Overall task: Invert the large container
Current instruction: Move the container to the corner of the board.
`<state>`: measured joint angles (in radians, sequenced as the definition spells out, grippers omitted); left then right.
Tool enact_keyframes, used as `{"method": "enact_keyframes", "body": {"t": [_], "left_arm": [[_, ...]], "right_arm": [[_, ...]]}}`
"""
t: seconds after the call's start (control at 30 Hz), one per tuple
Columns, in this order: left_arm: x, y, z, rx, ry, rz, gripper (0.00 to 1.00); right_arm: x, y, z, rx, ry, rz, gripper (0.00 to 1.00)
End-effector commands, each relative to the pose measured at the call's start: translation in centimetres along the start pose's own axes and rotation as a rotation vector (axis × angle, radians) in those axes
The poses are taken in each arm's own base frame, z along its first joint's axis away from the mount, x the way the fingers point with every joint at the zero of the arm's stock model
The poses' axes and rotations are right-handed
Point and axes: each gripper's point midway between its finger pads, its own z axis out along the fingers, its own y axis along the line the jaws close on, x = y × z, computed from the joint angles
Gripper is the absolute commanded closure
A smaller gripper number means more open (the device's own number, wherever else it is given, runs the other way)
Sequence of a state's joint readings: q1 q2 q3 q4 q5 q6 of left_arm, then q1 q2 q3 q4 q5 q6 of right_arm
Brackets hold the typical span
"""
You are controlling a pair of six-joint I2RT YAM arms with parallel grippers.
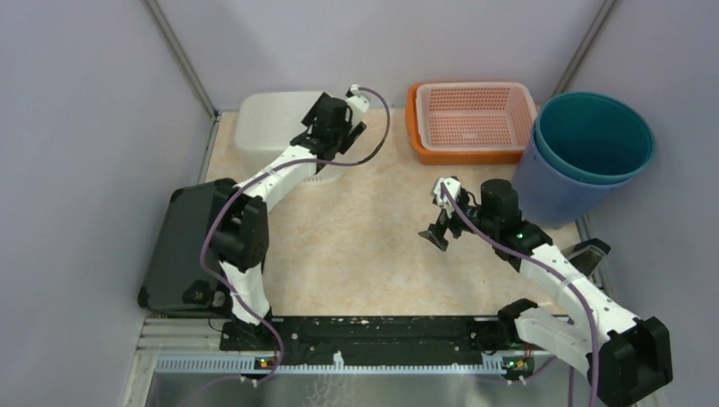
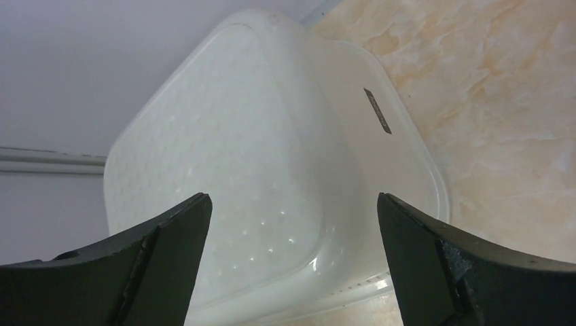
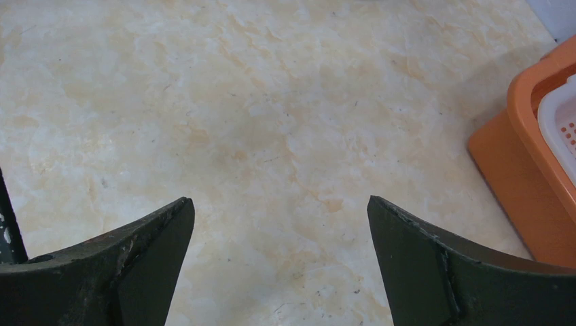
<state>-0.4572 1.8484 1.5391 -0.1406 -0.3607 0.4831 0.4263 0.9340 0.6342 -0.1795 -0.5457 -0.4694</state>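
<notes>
The large container [image 1: 270,121] is a white, dimpled plastic tub at the back left of the table. In the left wrist view the large container [image 2: 272,149] fills the frame with its flat base facing up and its rim down on the tabletop. My left gripper [image 1: 332,140] hovers over the tub's right side, and the left gripper [image 2: 292,200] is open with nothing between its fingers. My right gripper [image 1: 434,236] is open above bare tabletop mid-table, well apart from the tub. In its own view the right gripper [image 3: 280,200] frames only marble-patterned surface.
An orange tray [image 1: 420,140] holding a pink perforated basket [image 1: 470,114] stands at the back centre-right; the orange tray [image 3: 516,156] also shows at the right wrist view's edge. A tall blue bin [image 1: 585,157] stands at the right. A black case [image 1: 182,246] lies along the left edge.
</notes>
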Motion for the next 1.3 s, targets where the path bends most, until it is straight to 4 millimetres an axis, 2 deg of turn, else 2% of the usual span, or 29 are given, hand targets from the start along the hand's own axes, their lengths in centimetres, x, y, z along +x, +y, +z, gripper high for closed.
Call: {"method": "enact_keyframes", "body": {"t": [0.0, 0.23, 0.47, 0.67, 0.97, 1.27], "left_arm": [[-0.4, 1.8, 1.6, -0.122, 0.006, -0.035, 0.01], [2.3, 3.2, 2.6, -0.217, 0.078, 0.021, 0.01], [5.3, 6.4, 3.1, -0.261, 0.129, -0.026, 0.01], [7.2, 7.0, 3.3, -0.262, 0.159, -0.026, 0.01], [7.8, 8.3, 4.2, -0.288, 0.171, -0.051, 0.01], [7.5, 8.0, 5.9, -0.279, 0.182, -0.074, 0.01]], "right_arm": [[-1.2, -0.6, -0.3, 0.022, -0.044, -0.027, 0.01], [-1.2, -0.4, -0.3, 0.012, -0.046, -0.028, 0.01], [-1.3, -0.4, -0.4, 0.010, -0.051, -0.030, 0.01], [-1.3, -0.3, -0.4, 0.008, -0.051, -0.027, 0.01], [-1.0, -0.3, -0.2, 0.005, -0.044, -0.020, 0.01], [-1.0, -0.4, -0.1, 0.008, -0.041, -0.019, 0.01]]}}
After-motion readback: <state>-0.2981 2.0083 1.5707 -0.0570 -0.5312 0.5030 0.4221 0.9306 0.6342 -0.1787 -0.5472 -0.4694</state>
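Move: The large upside-down container stands in front of the left hand and to its left: its middle is about 4 cm ahead, some 14 cm left and 13 cm below. The board's far left corner lies about 15 cm ahead and 36 cm to the left of that hand, while the orange basket is roughly 5 cm ahead and 38 cm to the right. From the right hand the container's middle is some 31 cm ahead, 41 cm left and 9 cm below. Down first, by about 4 cm onto the container's right-hand edge, then leftward for some 10 cm and a little forward, the left hand pushes the container along towards the board's far left corner. The open fingers straddle that edge, the right one against the side wall, as the hand turns counter-clockwise; a short nudge forward and slightly down ends it. ##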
